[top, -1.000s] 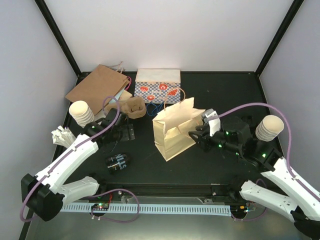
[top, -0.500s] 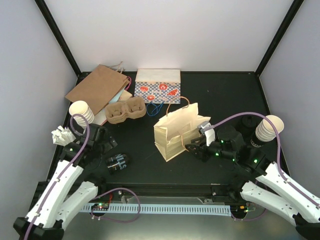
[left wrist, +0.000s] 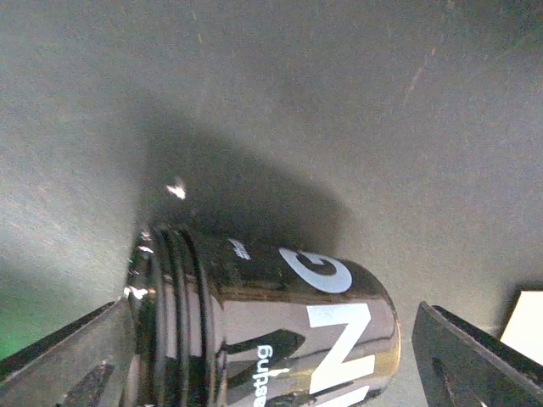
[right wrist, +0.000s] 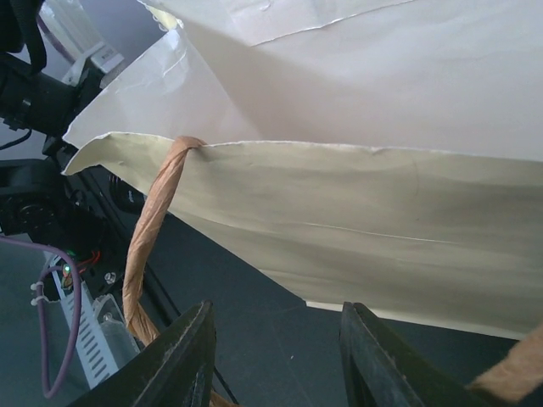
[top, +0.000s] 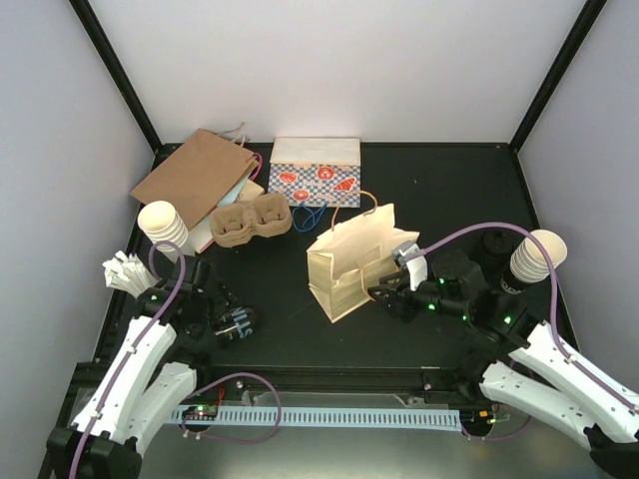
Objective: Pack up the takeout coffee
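Observation:
The takeout coffee (top: 238, 323) lies on its side at the near left. It looks like a glossy dark cup (left wrist: 288, 339) with white lettering and a ribbed black lid end. My left gripper (top: 213, 312) is down over it and open. In the left wrist view one of its fingers (left wrist: 59, 360) shows on each side of the cup, apart from it. My right gripper (top: 384, 294) is at the near right edge of the cream paper bag (top: 349, 264). Its jaws stand apart with only bare table between them (right wrist: 280, 365). The bag's twisted brown handle (right wrist: 157, 220) hangs beside its left finger.
A brown cup carrier (top: 250, 220) sits behind the coffee, with a flat brown bag (top: 195, 175) and a patterned box (top: 315, 170) at the back. Lidless cup stacks stand at the left (top: 163, 225) and right (top: 536, 254). White napkins (top: 122, 271) lie at the left edge.
My left arm pulled back from the cup carrier toward the near edge and came down over the lying coffee. My right gripper moved slightly nearer and left, and the cream bag's base stayed in place.

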You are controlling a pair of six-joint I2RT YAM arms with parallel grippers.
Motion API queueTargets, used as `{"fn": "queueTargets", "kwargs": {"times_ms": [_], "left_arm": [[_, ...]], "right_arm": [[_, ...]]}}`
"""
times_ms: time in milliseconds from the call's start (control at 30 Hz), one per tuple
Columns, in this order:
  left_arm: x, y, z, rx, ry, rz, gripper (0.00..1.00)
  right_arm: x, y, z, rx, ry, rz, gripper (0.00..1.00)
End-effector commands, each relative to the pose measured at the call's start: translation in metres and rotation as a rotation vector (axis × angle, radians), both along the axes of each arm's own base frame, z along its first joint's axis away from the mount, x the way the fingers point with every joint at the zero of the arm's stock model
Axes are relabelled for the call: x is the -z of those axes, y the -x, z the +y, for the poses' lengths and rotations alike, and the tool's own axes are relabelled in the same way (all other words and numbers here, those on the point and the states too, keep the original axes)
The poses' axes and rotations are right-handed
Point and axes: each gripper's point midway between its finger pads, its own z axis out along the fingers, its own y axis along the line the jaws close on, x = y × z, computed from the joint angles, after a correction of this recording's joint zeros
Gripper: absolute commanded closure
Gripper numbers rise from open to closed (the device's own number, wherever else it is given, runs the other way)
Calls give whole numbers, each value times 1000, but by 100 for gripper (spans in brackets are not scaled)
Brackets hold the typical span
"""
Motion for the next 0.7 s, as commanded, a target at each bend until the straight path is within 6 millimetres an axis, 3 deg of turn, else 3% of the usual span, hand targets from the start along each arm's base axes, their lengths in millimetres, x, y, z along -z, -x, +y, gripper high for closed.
{"fn": "queueTargets", "kwargs": {"times_ms": [0, 333, 500, 667], "left_arm": [[2, -5, -32, 24, 190, 3, 11], [5, -14, -43, 3, 271, -49, 51], [9, -25, -53, 9, 339, -100, 83], [0, -36, -54, 14, 350, -185, 97]], "right_arm": [[-6, -2, 4, -15, -21, -29, 58], [-7, -4, 7, -22, -5, -33, 58], [-8, -4, 5, -19, -2, -34, 58], [-8, -3, 2, -14, 7, -37, 57]]}}
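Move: The black coffee cup lies on its side just beneath the open left fingers, its middle about 3 cm to the right, level fore-and-aft and roughly 4 cm below, with its mouth facing left. From this hand, the open paper bag stands some 30 cm right and 9 cm ahead; the cup carrier is about 22 cm ahead and 7 cm right. From the right hand by the bag, the black cup is roughly 30 cm left, 8 cm back and 14 cm down. Bring the left gripper about 5 cm to the right along the lying black cup, sinking a centimetre or so at first, then easing forward about 3 cm and slightly up at the end. Roll the wrist some 20 degrees so the fingertips swing to the right, and close the wide-open fingers on the cup's rim, one finger inside the mouth and the other outside, pinching the wall. ##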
